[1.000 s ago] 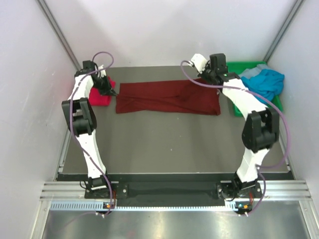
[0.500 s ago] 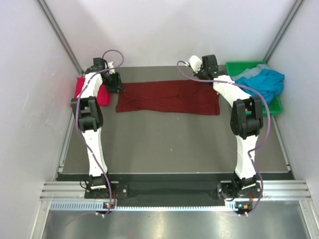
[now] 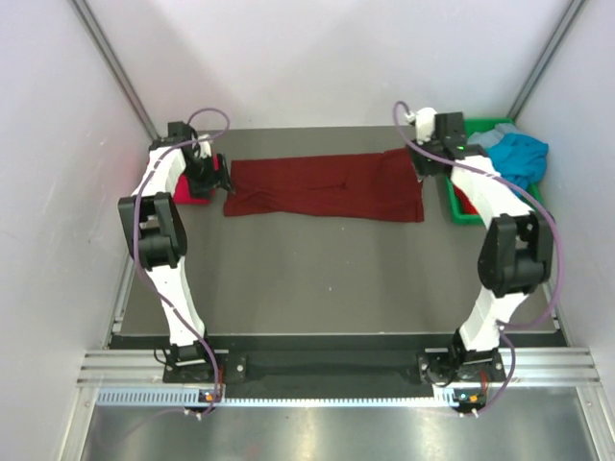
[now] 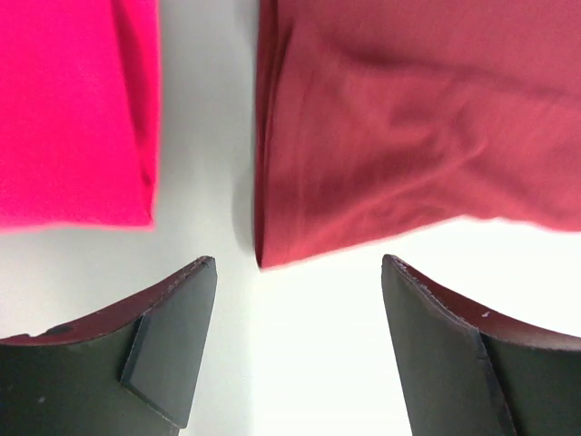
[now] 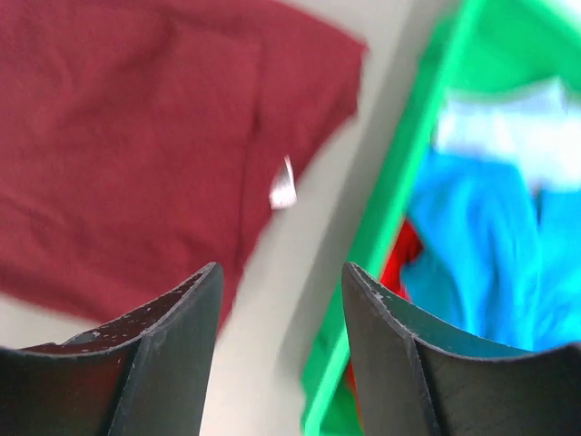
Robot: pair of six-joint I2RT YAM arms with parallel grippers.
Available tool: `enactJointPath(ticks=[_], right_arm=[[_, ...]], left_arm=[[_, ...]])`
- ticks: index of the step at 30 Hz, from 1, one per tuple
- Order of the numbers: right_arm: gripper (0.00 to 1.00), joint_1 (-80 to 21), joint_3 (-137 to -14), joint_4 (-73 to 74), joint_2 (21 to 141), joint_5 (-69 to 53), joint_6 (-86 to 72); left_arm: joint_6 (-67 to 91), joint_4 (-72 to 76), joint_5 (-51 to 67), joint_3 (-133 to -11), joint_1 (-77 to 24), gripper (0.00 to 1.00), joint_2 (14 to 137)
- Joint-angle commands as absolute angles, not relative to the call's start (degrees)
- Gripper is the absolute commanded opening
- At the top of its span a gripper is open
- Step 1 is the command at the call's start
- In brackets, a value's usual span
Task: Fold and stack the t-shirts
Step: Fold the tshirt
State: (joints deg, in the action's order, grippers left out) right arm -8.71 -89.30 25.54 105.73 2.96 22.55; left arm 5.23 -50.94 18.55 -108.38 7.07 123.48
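Observation:
The dark maroon t-shirt lies folded into a long strip across the back of the table. Its left end shows just ahead of my left gripper, which is open and empty above the bare table. The bright crimson t-shirt lies folded to the left of it, largely hidden under the left arm in the top view. My right gripper is open and empty over the gap between the maroon shirt's right end and the bin. The teal-blue t-shirt lies bunched in that bin.
The green plastic bin stands at the back right, its rim close to the right gripper's right finger. Red cloth shows under the teal shirt. White walls close in the table on three sides.
Both grippers went from shut to open and let go of the maroon shirt. The right gripper moved right, from over the shirt toward the bin. The left gripper drew back off the shirt's left end.

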Motion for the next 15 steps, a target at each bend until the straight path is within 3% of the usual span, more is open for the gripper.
enactJointPath(ticks=[1,10,15], right_arm=[[0.56,-5.19,-85.09,29.70,101.16,-5.08,14.24],[0.55,-1.67,-78.58,33.13,102.48,-18.09,12.31],[0.53,-1.93,-73.66,31.03,102.57,-18.11,10.64]], left_arm=[[4.74,-52.91,20.39,-104.07,6.95,0.78,121.90],[3.78,-53.26,18.81,-105.29,6.33,0.78,125.07],[3.08,-53.26,18.11,-104.94,4.84,0.77,125.68]])
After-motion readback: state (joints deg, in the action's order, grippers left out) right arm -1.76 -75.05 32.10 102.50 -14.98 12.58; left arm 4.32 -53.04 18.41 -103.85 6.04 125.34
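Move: The maroon t-shirt's near left corner lies about 6 cm back of the left hand, roughly 1 cm to its right and 8 cm below; a folded red shirt is some 5 cm ahead and 11 cm to that hand's left. The t-shirt's near right corner sits about 12 cm back of the right hand, 1 cm left and 15 cm below, with the green bin some 17 cm right of the hand and 2 cm ahead. With no contact to be seen, both open hands home in on the near corners of the t-shirt. The right swings back about 9 cm and sinks as far, at first level and veering left, then coming back right as it drops, its fingers tipping steeper by some 25 degrees; the left sinks 4 cm and eases back 3, soon slowing almost to a stop. ##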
